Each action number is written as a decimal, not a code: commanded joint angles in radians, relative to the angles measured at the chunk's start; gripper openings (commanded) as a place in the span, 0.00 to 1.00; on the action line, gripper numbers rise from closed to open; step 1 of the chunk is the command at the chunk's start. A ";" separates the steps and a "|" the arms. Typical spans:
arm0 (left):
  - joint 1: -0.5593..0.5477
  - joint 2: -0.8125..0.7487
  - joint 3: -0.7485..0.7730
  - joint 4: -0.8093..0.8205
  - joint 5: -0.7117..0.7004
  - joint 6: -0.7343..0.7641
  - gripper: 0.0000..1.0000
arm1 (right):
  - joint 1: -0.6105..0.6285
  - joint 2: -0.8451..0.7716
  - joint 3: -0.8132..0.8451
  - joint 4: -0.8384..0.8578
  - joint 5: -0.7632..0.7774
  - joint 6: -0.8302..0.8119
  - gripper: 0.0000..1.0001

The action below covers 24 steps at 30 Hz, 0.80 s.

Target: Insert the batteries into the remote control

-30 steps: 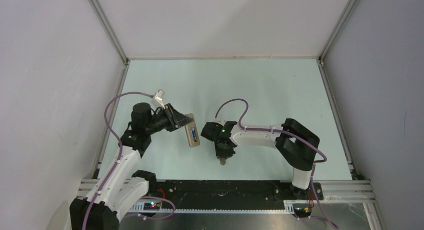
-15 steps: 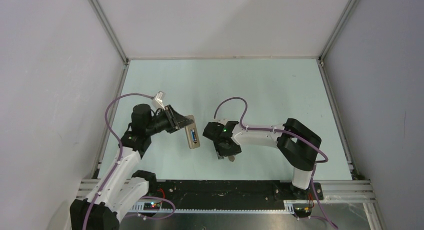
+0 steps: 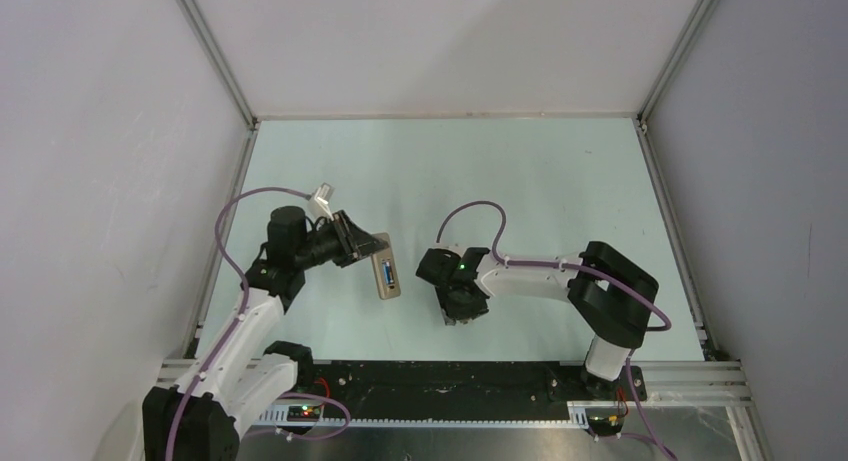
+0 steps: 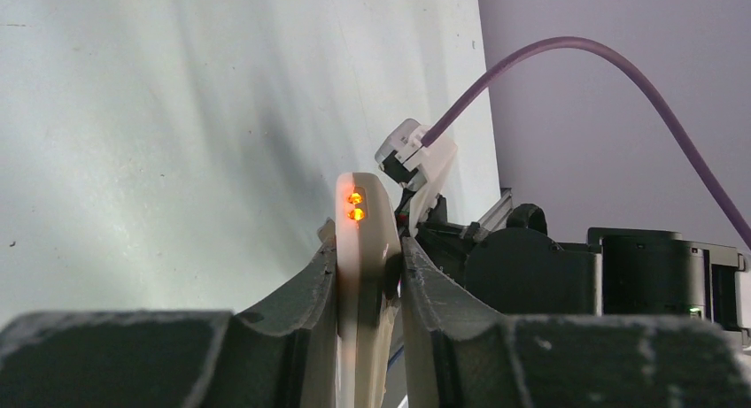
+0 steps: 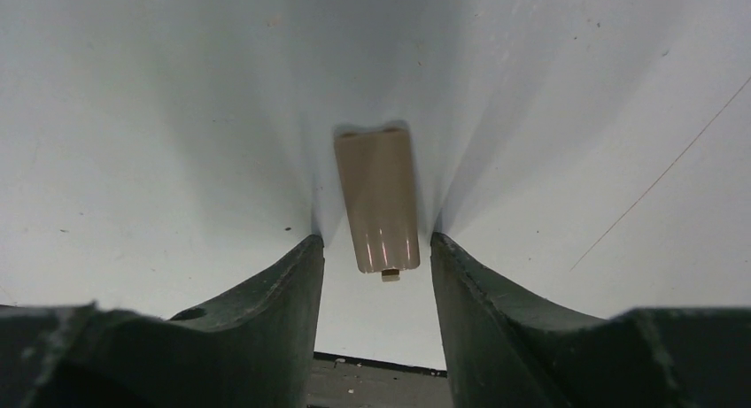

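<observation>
My left gripper (image 3: 362,245) is shut on the remote control (image 3: 384,274), holding it on its long edge above the table. A blue battery (image 3: 386,274) shows in the remote's open back. In the left wrist view the remote control (image 4: 361,249) stands edge-on, pinched between both fingers of the left gripper (image 4: 367,262), and two orange lights glow near its tip. My right gripper (image 3: 459,314) points down near the table's front edge. In the right wrist view the right gripper (image 5: 376,249) is open, and the flat beige cover piece (image 5: 376,200) lies on the table between its fingers, touching neither.
The black front rail (image 3: 450,376) runs just below the right gripper. Purple cables loop over both arms (image 3: 470,213). The right arm's white cable connector (image 4: 412,151) and dark body (image 4: 567,266) fill the right of the left wrist view. Enclosure walls stand on three sides.
The right gripper has opened and shifted slightly right, and the beige cover piece now lies free on the table. The left gripper and the remote have barely moved.
</observation>
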 commanded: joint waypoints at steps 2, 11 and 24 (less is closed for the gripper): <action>0.008 0.018 0.006 0.024 0.040 0.006 0.00 | -0.003 0.005 -0.048 -0.010 -0.015 0.001 0.45; 0.008 0.038 0.000 0.027 0.053 0.007 0.00 | -0.002 -0.008 -0.048 0.012 0.047 -0.005 0.22; 0.006 0.004 -0.006 0.081 0.078 0.009 0.00 | 0.143 -0.423 -0.082 0.222 0.162 -0.156 0.20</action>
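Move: The battery cover lies flat on the table between the right hand's open, downward fingers, its middle about 1 cm ahead of the hand and 1 cm lower. The remote, held by the left hand, has its middle roughly 5 cm ahead of the right hand, 11 cm to its left and 14 cm above. From the left hand the cover lies some 8 cm back, 13 cm right and 17 cm below. The right fingers pinch the battery cover by its sides, then lift about 6 cm, tilting some 20 degrees. ##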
